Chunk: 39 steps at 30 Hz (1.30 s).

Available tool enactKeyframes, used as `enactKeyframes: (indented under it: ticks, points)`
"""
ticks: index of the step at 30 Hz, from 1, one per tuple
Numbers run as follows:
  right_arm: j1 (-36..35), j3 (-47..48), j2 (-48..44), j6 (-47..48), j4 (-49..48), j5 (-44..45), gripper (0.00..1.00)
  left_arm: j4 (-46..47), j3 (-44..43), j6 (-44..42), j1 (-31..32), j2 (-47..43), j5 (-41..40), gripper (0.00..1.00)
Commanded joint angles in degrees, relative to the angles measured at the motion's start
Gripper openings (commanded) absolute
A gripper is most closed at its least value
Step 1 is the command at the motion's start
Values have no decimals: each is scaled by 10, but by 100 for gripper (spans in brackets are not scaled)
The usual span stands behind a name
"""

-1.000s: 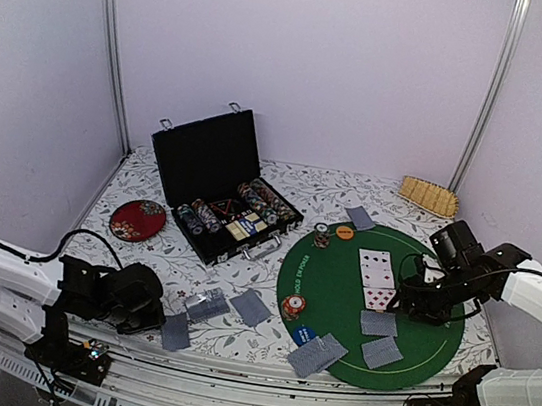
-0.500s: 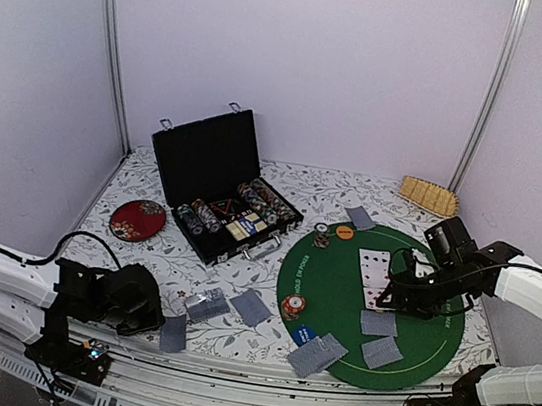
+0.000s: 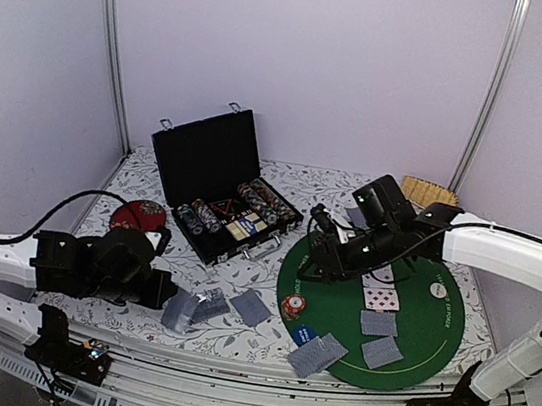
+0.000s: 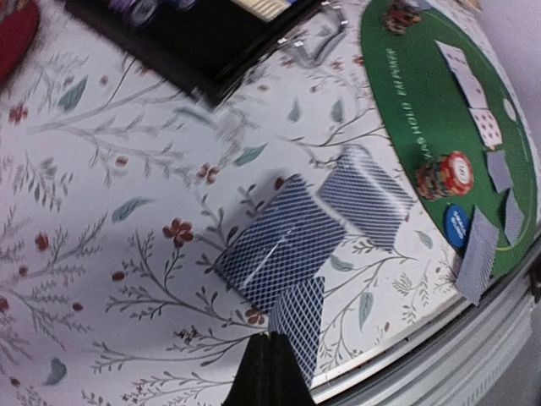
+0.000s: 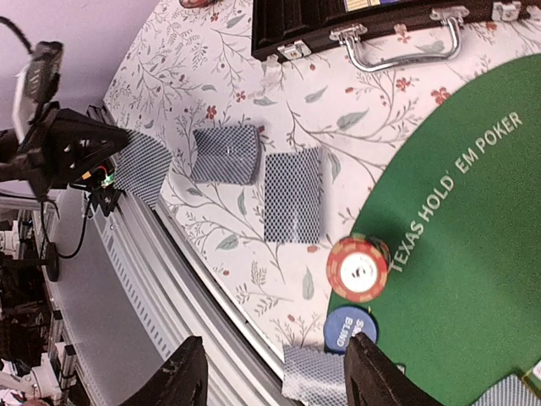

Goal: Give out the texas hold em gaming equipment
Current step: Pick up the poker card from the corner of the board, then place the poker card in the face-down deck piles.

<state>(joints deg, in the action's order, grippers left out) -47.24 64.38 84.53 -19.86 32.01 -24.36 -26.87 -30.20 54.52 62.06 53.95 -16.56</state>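
Note:
My left gripper (image 4: 269,369) (image 3: 163,296) is shut on the near edge of one grey-blue-backed card (image 4: 297,325) (image 3: 178,309), just off the flowered tablecloth at the front left. Beyond it lie a small deck (image 4: 279,241) (image 5: 226,154) and a single card (image 4: 365,194) (image 5: 293,194). My right gripper (image 5: 279,376) (image 3: 316,256) hangs open and empty above the left edge of the green mat (image 3: 429,316), over a red striped chip stack (image 5: 359,269) (image 3: 293,307) and a blue blind button (image 5: 348,328) (image 3: 304,335). Face-up cards (image 3: 382,298) and several face-down cards (image 3: 378,323) lie on the mat.
The open black case (image 3: 217,170), with chips in its tray, stands at the back centre with its handle (image 5: 406,46) toward the mat. A dark-red dish (image 3: 136,214) sits left of it, partly behind my left arm. A wicker piece (image 3: 432,193) lies at the back right. The table's front rail (image 5: 194,279) runs close under my left gripper.
My left gripper has shut on the front-left card and lifted it. My right arm has swung left from the face-up cards to above the mat's left edge.

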Motion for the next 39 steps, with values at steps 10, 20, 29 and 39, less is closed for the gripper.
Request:
enactKeyframes:
  ticks: [10,20,29,39]
  points:
    - [1,164,205,59,-67,-19,56,57,-133,-512,-58,113,122,0]
    - [8,199,268,95,-58,-42,56,-6,-225,-674,-158,276,281,0]
    - [2,219,324,94,-69,-71,55,-16,-237,-680,-168,339,314,0]
    - [-14,257,400,108,-47,-70,55,-14,-250,-667,-169,358,291,0]
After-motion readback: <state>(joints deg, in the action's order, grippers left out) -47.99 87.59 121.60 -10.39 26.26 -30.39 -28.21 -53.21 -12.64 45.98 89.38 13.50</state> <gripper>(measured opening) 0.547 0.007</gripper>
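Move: The left hand already pinches a poker card; the card pile it takes this to lies about 7 cm right, 4 cm ahead and 8 cm below. The loose card lies roughly 14 cm left of the open right hand, level fore and aft, 15 cm below. From that card, the red chip stack is 9 cm right and 1 cm farther out, the blue blind chip 13 cm right and 5 cm nearer. Left arcs its card rightward over the pile, turning clockwise; open right descends leftward some 10 cm towards loose card. ##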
